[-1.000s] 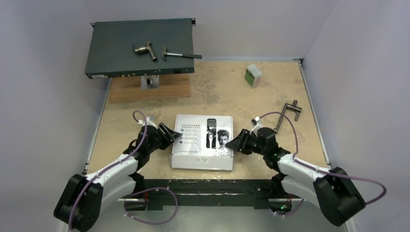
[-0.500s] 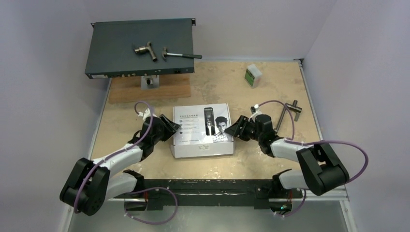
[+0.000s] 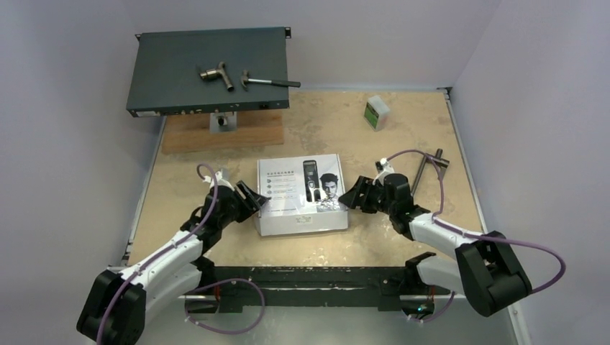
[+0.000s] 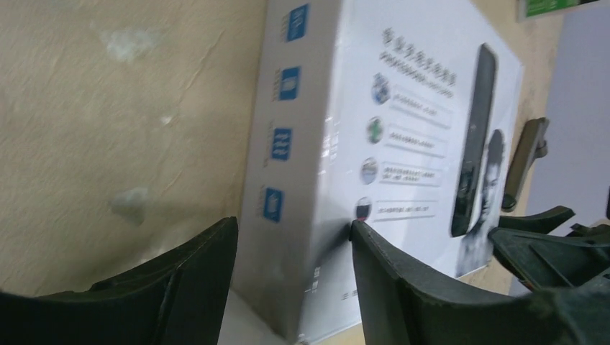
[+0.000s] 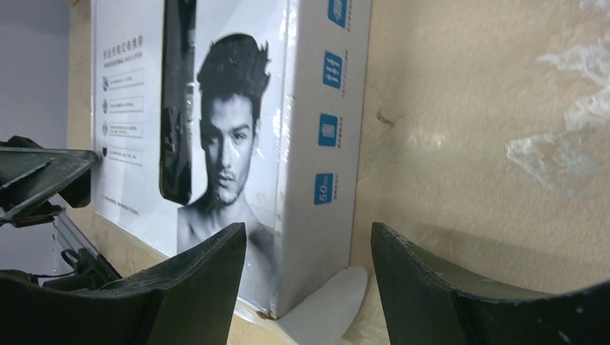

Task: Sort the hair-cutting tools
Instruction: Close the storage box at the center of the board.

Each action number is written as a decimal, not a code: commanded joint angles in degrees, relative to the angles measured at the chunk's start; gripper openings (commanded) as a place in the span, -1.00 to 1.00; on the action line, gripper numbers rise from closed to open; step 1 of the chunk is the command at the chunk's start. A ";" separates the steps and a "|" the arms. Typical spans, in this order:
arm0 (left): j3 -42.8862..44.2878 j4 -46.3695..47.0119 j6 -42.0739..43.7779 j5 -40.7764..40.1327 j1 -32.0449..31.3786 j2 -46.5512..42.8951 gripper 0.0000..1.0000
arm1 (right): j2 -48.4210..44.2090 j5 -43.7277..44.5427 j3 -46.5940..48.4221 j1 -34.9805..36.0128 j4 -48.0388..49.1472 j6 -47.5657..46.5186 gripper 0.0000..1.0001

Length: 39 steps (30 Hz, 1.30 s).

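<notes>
The hair-cutting tools themselves are out of view. A white retail box (image 3: 298, 194) printed with a clipper and a man's face lies flat mid-table. My left gripper (image 3: 257, 201) is open at the box's left edge: in the left wrist view the box (image 4: 403, 93) side wall stands between the fingers of this gripper (image 4: 293, 224), and one fingertip rests at the top face. My right gripper (image 3: 345, 198) is open at the right edge. In the right wrist view the box (image 5: 237, 108) corner and a white flap (image 5: 324, 309) sit between the fingers of this gripper (image 5: 308, 228), with gaps on both sides.
A dark rack unit (image 3: 208, 68) on a wooden block (image 3: 221, 133) stands at the back left and carries a pipe fitting (image 3: 216, 73) and a hammer (image 3: 270, 82). A small green-and-white box (image 3: 376, 112) sits back right. A T-shaped metal handle (image 3: 426, 169) lies beside the right arm.
The box slid away from the arm bases, then stopped. Both grippers followed it and have opened wider, so their jaws stand apart from the box sides.
</notes>
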 commanded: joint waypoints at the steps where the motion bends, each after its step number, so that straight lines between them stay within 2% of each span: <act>1: -6.65 1.29 -2.90 -0.24 -0.05 -3.82 0.17 | -2.64 0.29 -3.13 0.13 3.45 1.31 0.26; 4: -8.37 -1.14 -3.34 -2.49 0.06 -9.55 0.17 | -4.25 0.78 -3.20 0.11 3.14 1.86 0.26; 10: -5.78 -10.62 -1.65 -2.95 2.41 -18.71 0.15 | -7.75 1.34 -1.82 -0.57 -0.16 2.04 0.26; 15: -5.11 -14.17 -2.09 -0.69 10.53 -22.89 0.14 | -12.48 3.01 -0.05 -4.29 -4.37 2.57 0.25; 19: -5.87 -10.96 -3.78 4.79 17.15 -18.66 0.03 | -12.90 3.16 0.37 -6.80 -4.00 3.35 0.00; 25: -6.28 -2.22 -4.55 6.16 17.39 -7.19 -0.33 | -5.96 1.37 -0.22 -6.86 0.77 3.02 -0.56; 30: -5.38 3.75 -2.62 9.83 17.23 -0.03 -0.54 | -1.54 0.84 -0.65 -6.87 3.43 2.26 -0.74; 35: -6.56 7.85 -1.35 11.53 16.99 3.00 -0.63 | 3.67 -2.99 -1.54 -6.43 8.80 2.57 -0.85; 39: -6.38 10.52 -0.80 12.19 14.88 5.77 -0.73 | 7.57 -3.79 -1.29 -3.24 11.25 2.77 -0.93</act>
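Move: The closed storage box lies between the open hands, each pair of fingers at its side edge. Its middle is about 4 cm ahead, 11 cm right and 3 cm below the left hand; 4 cm ahead, 12 cm left and 3 cm below the right. From the right hand, the small green-and-white box stands some 26 cm ahead and 7 cm right, and the metal tool about 9 cm ahead and 20 cm right, both slightly lower. The left hand comes free of the box's left edge, drawing back a little and swinging about 7 cm left before it sinks beside the box and edges some 2 cm back towards it, ending about 5 cm lower, turned slightly counter-clockwise and tipped further down, its fingers now nearly shut. The right hand clears the right edge, rising about 4 cm while going right and slightly forward, then drops some 5 cm beside the box with its fingers closing fully and eases back in a little. ##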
